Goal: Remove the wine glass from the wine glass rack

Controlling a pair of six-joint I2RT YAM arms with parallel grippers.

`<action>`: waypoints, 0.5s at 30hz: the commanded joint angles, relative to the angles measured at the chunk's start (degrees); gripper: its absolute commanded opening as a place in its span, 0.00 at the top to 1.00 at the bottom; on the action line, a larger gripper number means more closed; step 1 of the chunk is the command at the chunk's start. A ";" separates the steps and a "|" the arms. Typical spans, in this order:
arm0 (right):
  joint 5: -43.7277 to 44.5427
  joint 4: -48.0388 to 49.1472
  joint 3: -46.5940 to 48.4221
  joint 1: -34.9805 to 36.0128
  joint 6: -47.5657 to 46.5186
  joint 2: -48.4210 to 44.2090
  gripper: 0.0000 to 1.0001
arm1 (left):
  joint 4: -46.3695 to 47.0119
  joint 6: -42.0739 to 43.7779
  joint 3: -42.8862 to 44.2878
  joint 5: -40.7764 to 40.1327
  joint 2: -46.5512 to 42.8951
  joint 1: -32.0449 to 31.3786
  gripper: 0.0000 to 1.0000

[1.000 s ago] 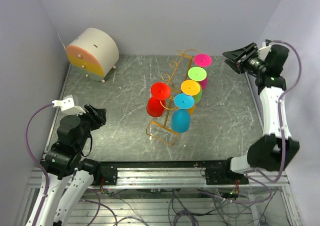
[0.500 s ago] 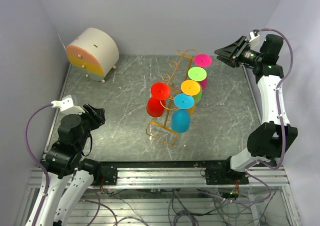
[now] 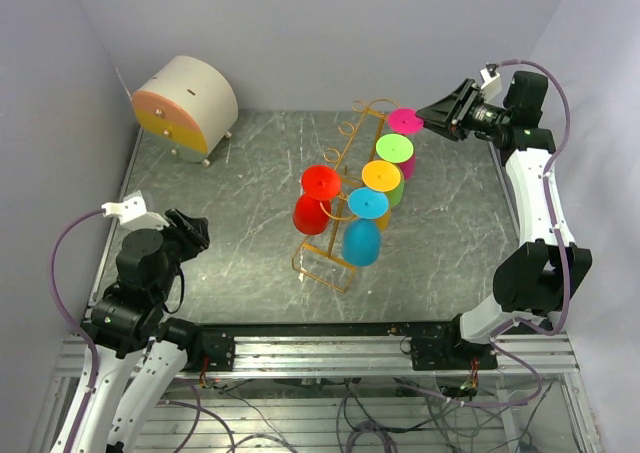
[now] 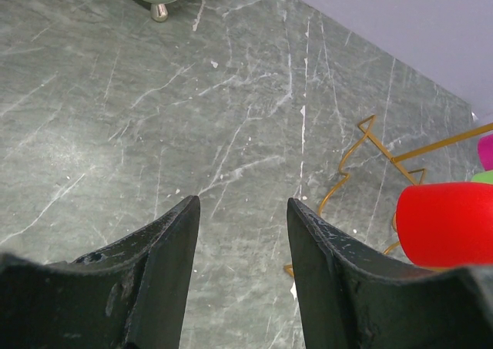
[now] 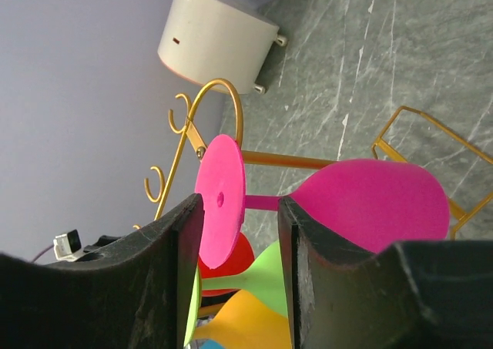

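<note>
The wine glass rack, a golden wire frame, stands mid-table with several coloured glasses hanging bowl-down. The pink wine glass hangs at its far end. My right gripper is right beside that glass's foot, jaws open. In the right wrist view the pink foot disc and stem sit at the gap between my right gripper fingertips, with the disc right against the left one, and the pink bowl lies to the right. My left gripper hovers open and holds nothing near the front left.
Green, yellow, cyan and red glasses hang on the rack. A round cream cabinet stands back left. In the left wrist view the left gripper faces bare marble, with the red glass at right.
My right gripper has swung left and reached the pink glass's foot at the rack's far end. The left arm has stayed put.
</note>
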 commanded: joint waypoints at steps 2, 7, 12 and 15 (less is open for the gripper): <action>0.08 -0.55 -0.21 0.54 -1.31 0.69 0.59 | -0.31 -0.57 0.83 -1.39 0.18 -0.59 0.40; -0.62 1.11 -1.23 0.95 -0.29 0.50 0.64 | -0.23 -0.74 0.77 -1.59 -0.03 -0.64 0.41; -0.53 1.89 -2.20 1.25 0.10 -0.28 0.73 | -0.41 -0.82 0.86 -1.72 0.17 -0.66 0.40; -0.03 2.52 -2.93 1.20 0.57 -0.85 0.79 | -0.41 -0.79 0.79 -1.70 0.26 -0.64 0.40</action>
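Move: For the right hand, the pink wine glass hangs upside down about 4 cm to the left and level front to back. Its disc foot is near fingertip height and its middle some 5 cm below. The green glass is roughly 6 cm left and 6 cm back, and the orange one about 8 cm left and 11 cm back, both at that same height. From the left hand, the pink glass is about 21 cm ahead, 40 cm right and 4 cm higher. Easing down about 1 cm and left about 1 cm towards the pink glass, the right hand narrows its fingers from nearly half open to about a quarter, one above and one below the near rim of the disc foot. The wrist keeps its angle. The upper fingertip comes to lie over the rim. ##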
